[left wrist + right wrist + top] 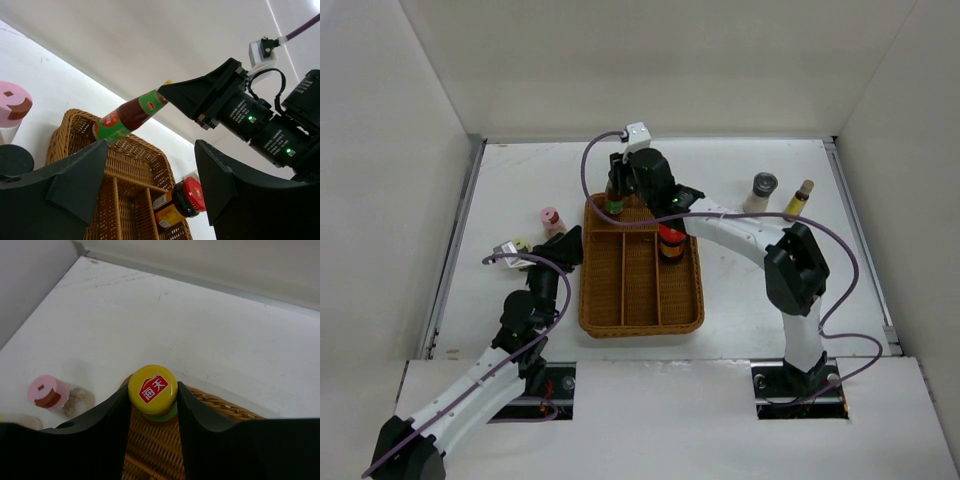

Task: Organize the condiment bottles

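Note:
My right gripper (152, 396) is shut on the yellow cap (152, 388) of a red-sauce bottle with a green label (614, 203) (127, 116). It holds the bottle, tilted, over the far left corner of the wicker tray (620, 322). A red-capped jar (670, 242) (183, 202) stands in the tray's right compartment. A pink-capped jar (551, 218) (48, 393) and a pale-yellow-capped one (521, 245) sit on the table left of the tray. My left gripper (565, 247) (152, 185) hangs open beside the tray's left edge, with nothing between its fingers.
A grey-capped jar (761, 190) and a slim tan-capped bottle (800, 197) stand on the table at the far right. White walls close in the table on three sides. The tray's near left and near middle compartments hold nothing.

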Robot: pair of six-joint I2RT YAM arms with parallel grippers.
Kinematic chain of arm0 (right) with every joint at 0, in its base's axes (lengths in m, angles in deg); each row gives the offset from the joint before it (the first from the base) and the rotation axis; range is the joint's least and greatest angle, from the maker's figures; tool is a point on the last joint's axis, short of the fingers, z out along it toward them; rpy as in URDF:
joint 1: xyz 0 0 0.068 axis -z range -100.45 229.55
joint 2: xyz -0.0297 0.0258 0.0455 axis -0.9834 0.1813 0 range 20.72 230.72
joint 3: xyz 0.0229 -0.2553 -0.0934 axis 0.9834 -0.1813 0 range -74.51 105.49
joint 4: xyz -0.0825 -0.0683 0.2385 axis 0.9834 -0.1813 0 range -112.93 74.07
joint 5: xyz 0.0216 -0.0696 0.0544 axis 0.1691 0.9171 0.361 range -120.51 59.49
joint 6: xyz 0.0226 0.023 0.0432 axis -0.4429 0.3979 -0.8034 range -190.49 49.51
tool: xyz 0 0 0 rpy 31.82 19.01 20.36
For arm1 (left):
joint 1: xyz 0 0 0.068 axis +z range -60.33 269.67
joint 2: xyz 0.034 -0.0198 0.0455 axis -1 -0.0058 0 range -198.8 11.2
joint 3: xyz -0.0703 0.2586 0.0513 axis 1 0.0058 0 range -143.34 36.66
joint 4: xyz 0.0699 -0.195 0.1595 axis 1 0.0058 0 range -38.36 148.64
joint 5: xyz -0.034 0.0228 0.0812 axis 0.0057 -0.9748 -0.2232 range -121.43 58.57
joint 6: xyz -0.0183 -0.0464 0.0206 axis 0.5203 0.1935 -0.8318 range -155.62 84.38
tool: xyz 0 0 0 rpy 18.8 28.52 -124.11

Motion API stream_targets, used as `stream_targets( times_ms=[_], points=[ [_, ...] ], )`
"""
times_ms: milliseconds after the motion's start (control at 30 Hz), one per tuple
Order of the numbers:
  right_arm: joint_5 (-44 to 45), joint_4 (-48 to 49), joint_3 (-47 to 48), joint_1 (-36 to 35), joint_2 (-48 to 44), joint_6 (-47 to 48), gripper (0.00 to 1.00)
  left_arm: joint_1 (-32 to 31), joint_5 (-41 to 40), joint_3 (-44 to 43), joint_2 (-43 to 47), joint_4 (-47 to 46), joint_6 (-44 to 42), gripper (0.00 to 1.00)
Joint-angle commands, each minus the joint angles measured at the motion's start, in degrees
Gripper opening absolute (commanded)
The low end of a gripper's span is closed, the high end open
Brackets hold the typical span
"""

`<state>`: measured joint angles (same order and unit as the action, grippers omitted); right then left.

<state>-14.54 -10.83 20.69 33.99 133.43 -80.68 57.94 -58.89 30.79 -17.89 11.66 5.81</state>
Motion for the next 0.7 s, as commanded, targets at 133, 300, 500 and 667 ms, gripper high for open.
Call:
stream_targets(
  times_ms=[133, 300, 500, 667],
  points=[
    [0.1, 8.3, 4.3, -1.7, -0.6, -1.3, 0.35, 0.8, 0.0, 0.4, -0.1, -0.9, 1.0, 0.7],
    [-0.1, 9.7, -0.5, -3.1, -0.6, -1.3, 0.36, 1.0, 0.3, 0.3, -1.0, -0.9, 1.1, 0.7],
    [0.4, 10.5, -4.0, -4.0, -0.6, -1.9, 0.37, 1.1, 0.6, 0.2, -1.7, -0.9, 1.4, 0.7],
    [0.4, 10.7, -5.1, -4.3, -1.3, -2.5, 0.4, 1.4, 0.8, 0.2, -1.8, -0.9, 1.4, 0.7]
  ],
)
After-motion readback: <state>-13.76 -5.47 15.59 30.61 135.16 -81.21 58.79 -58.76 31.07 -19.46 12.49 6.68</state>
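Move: The right hand holds the yellow-capped sauce bottle by its top above the left end of the tray's far compartment; that spot lies about 20 cm below the hand, some 2 cm back and 2 cm left. The red-lidded jar in the tray is about 14 cm right and 10 cm back, the pink-capped bottle about 15 cm left and 6 cm back. From the left hand, the compartment spot is roughly 16 cm ahead, 8 cm right and 19 cm down. The right hand lowers the sauce bottle about 4 cm into the left end of the tray's far compartment, easing some 2.5 cm left and about as far back towards the compartment's near divider as it sinks. It stops there with the wrist turned only a few degrees, the fingers keeping their pinch on the yellow-capped top while the bottle's base comes down onto the tray floor. ##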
